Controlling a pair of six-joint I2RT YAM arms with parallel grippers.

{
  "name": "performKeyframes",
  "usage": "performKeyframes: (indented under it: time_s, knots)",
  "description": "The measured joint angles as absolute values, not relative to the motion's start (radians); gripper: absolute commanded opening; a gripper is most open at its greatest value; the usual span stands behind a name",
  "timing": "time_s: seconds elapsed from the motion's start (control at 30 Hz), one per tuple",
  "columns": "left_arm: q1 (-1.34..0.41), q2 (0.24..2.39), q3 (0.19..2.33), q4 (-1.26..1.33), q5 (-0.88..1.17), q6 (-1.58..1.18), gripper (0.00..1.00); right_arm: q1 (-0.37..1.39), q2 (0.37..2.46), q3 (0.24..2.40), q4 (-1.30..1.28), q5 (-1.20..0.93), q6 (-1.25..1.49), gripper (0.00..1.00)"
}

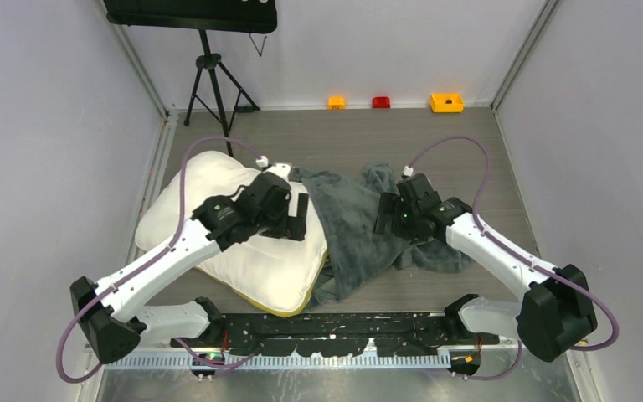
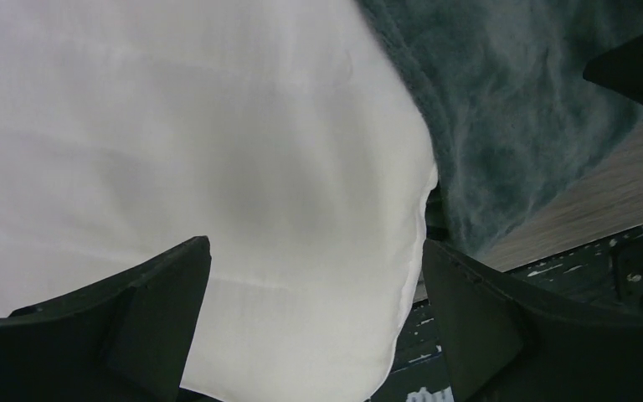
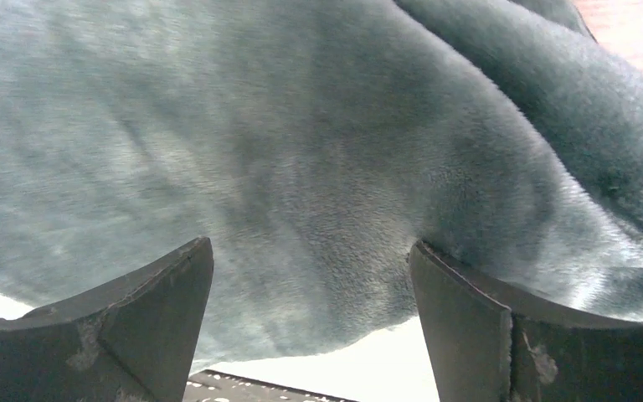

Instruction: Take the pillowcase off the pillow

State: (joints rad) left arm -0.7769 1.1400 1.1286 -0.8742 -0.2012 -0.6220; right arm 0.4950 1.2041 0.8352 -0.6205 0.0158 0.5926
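Note:
The white pillow [image 1: 243, 251] lies on the left of the floor, its yellow-olive edge toward the arm bases. The dark grey fuzzy pillowcase [image 1: 360, 230] lies crumpled to its right, overlapping the pillow's right edge. My left gripper [image 1: 300, 216] is open over the pillow's right part; in the left wrist view the white pillow [image 2: 218, 167] lies between the spread jaws and the pillowcase [image 2: 511, 109] is beyond. My right gripper [image 1: 383, 216] is open over the pillowcase; the right wrist view is filled with the grey plush [image 3: 301, 167], with the jaws spread around it. No zebra patch shows.
A black tripod [image 1: 213, 79] stands at the back left behind the pillow. Small yellow, red and yellow blocks [image 1: 381, 102] sit along the back wall. Grey walls close in both sides. The black base rail [image 1: 326, 327] runs along the near edge.

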Motion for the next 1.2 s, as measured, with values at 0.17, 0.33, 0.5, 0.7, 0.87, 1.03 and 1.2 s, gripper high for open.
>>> performKeyframes:
  time_s: [0.17,0.33,0.5,0.7,0.87,1.03,1.2]
  knots:
    - [-0.917,1.213,1.144,-0.876,-0.273,-0.516,1.0,0.498,1.237,0.752,-0.581,0.065,0.61,0.91]
    - [-0.962,1.335,1.169,-0.888,-0.235,-0.453,1.0,0.503,1.318,0.736,-0.537,0.078,0.62,0.91]
    - [-0.979,1.429,1.191,-0.903,-0.179,-0.418,1.0,0.512,1.357,0.735,-0.5,0.079,0.624,0.89]
    - [-0.983,1.533,1.195,-0.927,-0.186,-0.414,0.99,0.543,1.38,0.735,-0.488,0.131,0.625,0.84]
    - [-0.986,1.631,1.225,-0.965,-0.254,-0.453,0.69,0.568,1.404,0.738,-0.487,0.202,0.63,0.22]
    - [-0.98,1.634,1.23,-0.994,-0.323,-0.521,0.0,0.568,1.394,0.738,-0.487,0.252,0.646,0.0]
    - [-0.931,1.526,1.217,-1.02,-0.373,-0.567,0.0,0.558,1.313,0.736,-0.523,0.377,0.694,0.0]
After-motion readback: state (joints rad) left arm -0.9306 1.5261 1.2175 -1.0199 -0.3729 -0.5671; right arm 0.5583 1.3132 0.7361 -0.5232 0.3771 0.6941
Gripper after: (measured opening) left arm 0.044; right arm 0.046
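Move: The pillow's right side, where my left hand will shut, lies about 3 cm back, 4 cm to its right and 11 cm below it; the pillowcase fold is some 20 cm to that hand's right, level with it in reach and 17 cm lower. From my right hand, that pillowcase fold is straight ahead or back by nothing, about 1 cm right and 7 cm below, while the pillow's right side sits roughly 16 cm left, 4 cm back and 2 cm lower. I lower both open hands at once, my left about 11 cm down onto the pillow's right side, drifting right and back as it rolls nearly 30 degrees with its left side rising, my right about 7 cm down onto the pillowcase. Both pinch shut on the cloth beneath, then rise 2 to 3 cm and part, left hand leftward and a little forward, right hand rightward. ##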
